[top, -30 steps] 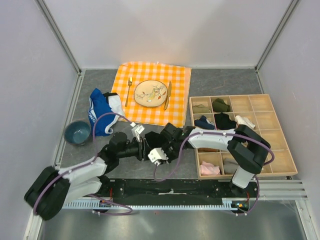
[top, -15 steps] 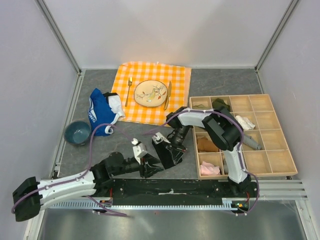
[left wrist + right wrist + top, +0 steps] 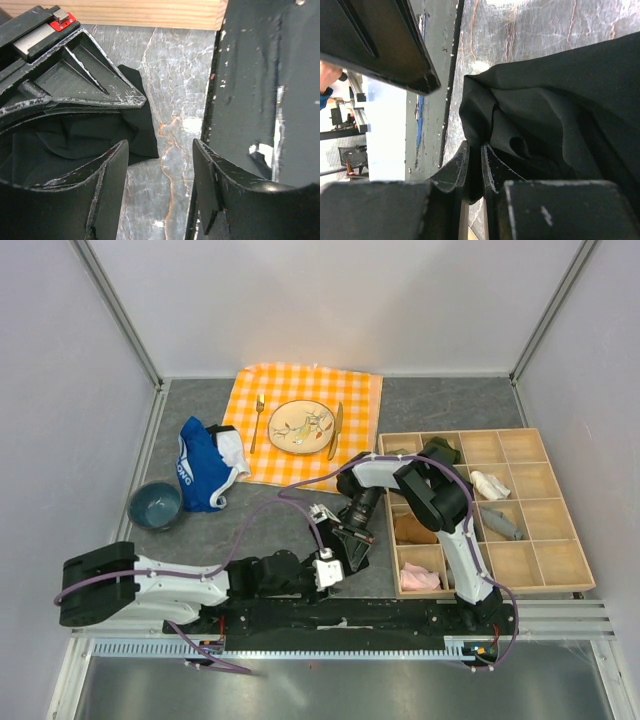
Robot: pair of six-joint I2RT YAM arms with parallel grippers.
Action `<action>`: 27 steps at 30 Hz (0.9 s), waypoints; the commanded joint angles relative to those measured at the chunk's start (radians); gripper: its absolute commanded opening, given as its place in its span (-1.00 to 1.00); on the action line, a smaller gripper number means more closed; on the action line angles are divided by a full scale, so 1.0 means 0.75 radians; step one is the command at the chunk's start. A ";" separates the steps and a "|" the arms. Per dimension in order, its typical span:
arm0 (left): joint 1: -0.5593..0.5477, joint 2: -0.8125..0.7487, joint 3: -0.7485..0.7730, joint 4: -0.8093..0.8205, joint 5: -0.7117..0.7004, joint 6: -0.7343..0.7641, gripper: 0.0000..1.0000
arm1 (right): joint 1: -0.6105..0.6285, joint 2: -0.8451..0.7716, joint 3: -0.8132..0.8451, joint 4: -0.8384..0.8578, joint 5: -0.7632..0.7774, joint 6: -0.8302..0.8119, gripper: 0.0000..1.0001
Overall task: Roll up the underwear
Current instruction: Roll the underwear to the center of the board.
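The underwear (image 3: 547, 120) is a bunched heap of plain black fabric on the grey table top. My right gripper (image 3: 475, 148) is shut on a fold at its edge. In the left wrist view the underwear (image 3: 75, 142) lies left of my left gripper (image 3: 161, 160), which is open over bare table with nothing between its fingers. The right gripper's fingers (image 3: 75, 85) press down on the fabric just ahead of it. From above, the left gripper (image 3: 325, 571) lies low by the near rail, and the right gripper (image 3: 353, 545) points down beside it, hiding most of the fabric.
A wooden compartment tray (image 3: 560, 568) holding several rolled garments stands at the right, its edge (image 3: 150, 12) close ahead. A blue garment (image 3: 203, 472) and a bowl (image 3: 155, 505) lie at the left. An orange checked cloth (image 3: 355, 400) with plate (image 3: 302, 426), fork and knife is behind. The black rail (image 3: 260, 75) runs alongside.
My left arm dropped low and swung right along the near rail, its jaws widening. The right arm folded back toward the tray, carrying the black fabric rightward.
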 commanded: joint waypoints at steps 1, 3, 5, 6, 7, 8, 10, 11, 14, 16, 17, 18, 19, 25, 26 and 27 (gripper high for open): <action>-0.030 0.172 0.102 0.100 -0.110 0.213 0.22 | -0.002 0.036 0.034 0.001 -0.004 -0.033 -0.74; -0.036 0.236 0.141 0.100 -0.149 0.219 0.22 | -0.002 0.038 0.036 -0.003 -0.002 -0.039 -0.75; -0.040 0.320 0.182 0.090 -0.178 0.219 0.21 | -0.002 0.038 0.034 -0.009 -0.006 -0.043 -0.75; -0.040 0.340 0.192 0.090 -0.196 0.221 0.19 | 0.000 0.034 0.038 -0.011 -0.006 -0.047 -0.75; -0.040 0.383 0.202 0.090 -0.211 0.217 0.18 | 0.000 0.032 0.038 -0.015 -0.006 -0.047 -0.75; -0.042 0.401 0.216 0.086 -0.231 0.211 0.16 | -0.002 0.034 0.038 -0.015 -0.004 -0.052 -0.75; -0.042 0.434 0.233 0.067 -0.280 0.197 0.12 | 0.000 0.030 0.036 -0.015 -0.004 -0.056 -0.75; -0.042 0.453 0.245 0.037 -0.292 0.191 0.09 | 0.000 0.030 0.034 -0.017 -0.002 -0.058 -0.75; -0.044 0.483 0.270 -0.034 -0.317 0.164 -0.06 | 0.000 0.030 0.034 -0.019 -0.002 -0.062 -0.74; -0.044 0.494 0.280 -0.074 -0.325 0.128 -0.25 | 0.000 0.030 0.034 -0.021 -0.004 -0.064 -0.74; -0.042 0.496 0.290 -0.108 -0.327 0.105 -0.46 | -0.002 0.024 0.036 -0.023 -0.004 -0.064 -0.73; -0.042 0.496 0.288 -0.119 -0.327 0.085 -0.55 | 0.000 0.018 0.036 -0.025 -0.006 -0.068 -0.67; -0.042 0.490 0.288 -0.129 -0.317 0.050 -0.64 | -0.002 0.009 0.036 -0.029 -0.014 -0.080 -0.64; -0.024 0.396 0.241 -0.154 -0.170 -0.158 -0.97 | -0.072 -0.174 0.044 0.009 -0.020 -0.050 -0.07; -0.004 0.381 0.221 -0.151 -0.133 -0.204 -0.97 | -0.086 -0.209 0.038 0.046 0.000 -0.019 0.92; 0.009 0.371 0.215 -0.153 -0.054 -0.259 -0.97 | -0.111 -0.286 0.012 0.085 0.016 0.014 0.96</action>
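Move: The left hand, open, hangs about 5 cm above the underwear: the black bundle's middle lies some 6 cm ahead and 2 cm to its right, the near edge closer in. The right hand already pinches the bundle's near right part, with its middle about 4 cm ahead and 2 cm left. From the left hand, the pink garment in the box lies roughly 17 cm right and level with it, the brown garment 16 cm right and 10 cm ahead. Down and forward, about 5 cm in all and slightly to the right, the left hand reaches the underwear's near edge just left of the right fingers, tipping its fingertips some 15 degrees farther down, then shuts and pinches the cloth. The right hand holds still with its grip until the left has closed, then opens its fingers and begins to rise about 1.5 cm. ##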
